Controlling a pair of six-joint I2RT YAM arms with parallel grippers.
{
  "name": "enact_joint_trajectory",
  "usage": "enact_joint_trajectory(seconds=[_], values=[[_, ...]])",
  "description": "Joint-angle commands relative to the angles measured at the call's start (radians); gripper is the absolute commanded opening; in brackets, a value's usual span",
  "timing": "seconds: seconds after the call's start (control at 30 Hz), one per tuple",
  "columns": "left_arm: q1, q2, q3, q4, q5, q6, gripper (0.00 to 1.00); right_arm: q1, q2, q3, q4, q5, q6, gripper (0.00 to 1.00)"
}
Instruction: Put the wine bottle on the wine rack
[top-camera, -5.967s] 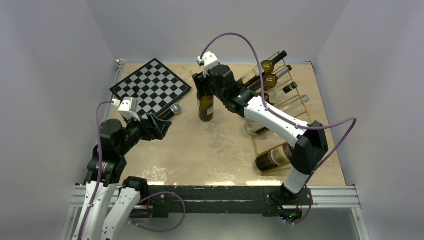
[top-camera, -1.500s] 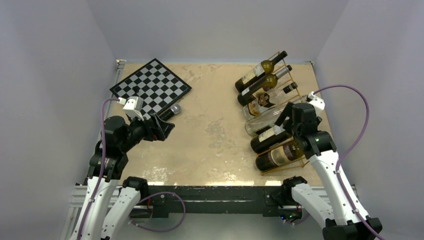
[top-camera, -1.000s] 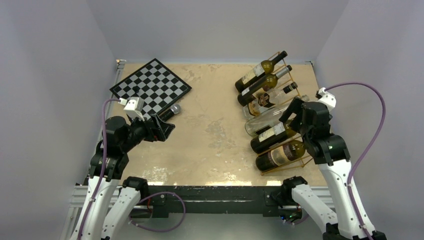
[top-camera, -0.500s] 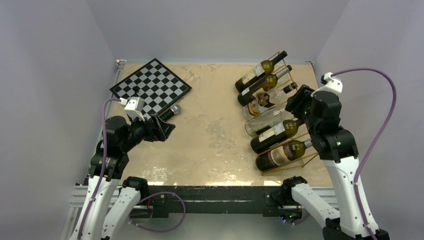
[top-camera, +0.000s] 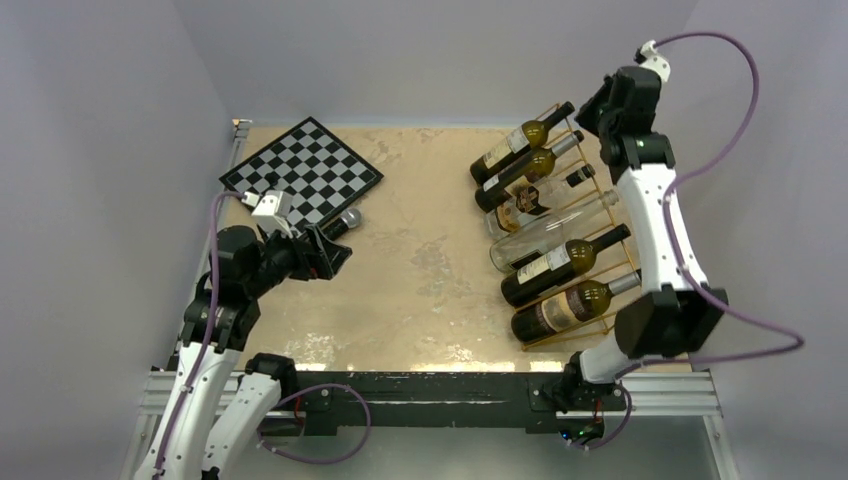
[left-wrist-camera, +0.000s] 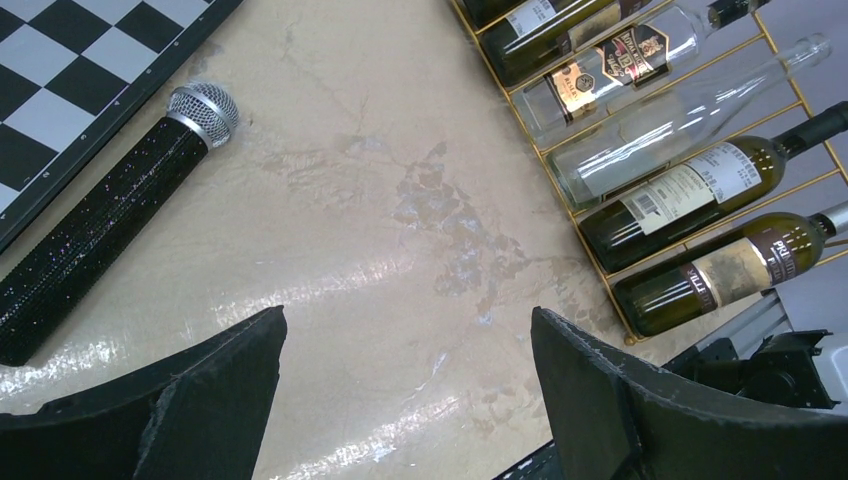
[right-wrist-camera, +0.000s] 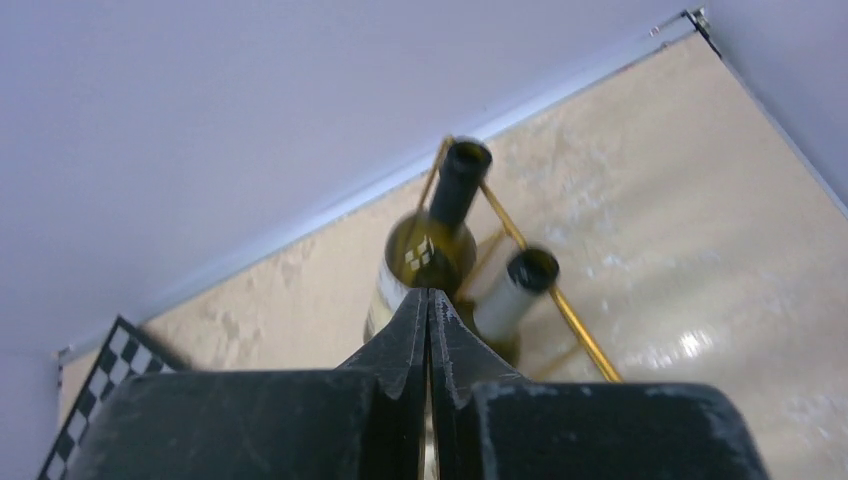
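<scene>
The gold wire wine rack (top-camera: 565, 336) lies along the right side of the table with several bottles in its slots. The wine bottle (top-camera: 560, 262), dark green with a white label, rests in the second slot from the front, neck pointing right; the left wrist view shows the bottle (left-wrist-camera: 700, 195) and the rack (left-wrist-camera: 628, 337). My right gripper (top-camera: 592, 112) is raised high over the rack's far end, shut and empty (right-wrist-camera: 428, 296), above two bottle necks and a gold rod (right-wrist-camera: 572, 315). My left gripper (top-camera: 335, 250) hovers open (left-wrist-camera: 408, 330) over bare table.
A black glittery microphone (top-camera: 340, 222) lies beside the chessboard (top-camera: 300, 172) at the back left, close to my left gripper; both show in the left wrist view, microphone (left-wrist-camera: 110, 230) and chessboard (left-wrist-camera: 60, 80). Grey walls enclose the table on three sides.
My right gripper has closed from wide open and the arm has swung up and back from the front bottles to above the rack's far end. The wine bottle stays on the rack. Left arm unmoved.
</scene>
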Motion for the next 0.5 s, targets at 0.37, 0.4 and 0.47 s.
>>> enact_joint_trajectory(seconds=[0.37,0.4,0.47], values=[[-0.005,0.056,0.051,0.034,0.002,0.012,0.96,-0.121,0.479,0.465,0.078,-0.125,0.082,0.0],[-0.005,0.06,0.051,0.034,-0.003,0.012,0.96,-0.122,0.497,0.468,0.091,-0.154,0.07,0.0],[-0.005,0.068,0.056,0.03,-0.016,0.005,0.96,-0.122,0.52,0.476,0.103,-0.193,0.053,0.0]])
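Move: The wine bottle in the wine rack's farthest slot lies about 7 cm ahead of the right hand, 9 cm to its left and 21 cm below. The second bottle is some 8 cm nearer the base than that one, and the labelled clear bottle another 8 cm nearer, slightly farther right. From the left hand, the farthest bottle lies about 31 cm ahead, 40 cm right and 13 cm below. Empty and shut, the right hand sweeps about 13 cm forward, drifting some 5 cm right and 5 cm down. ##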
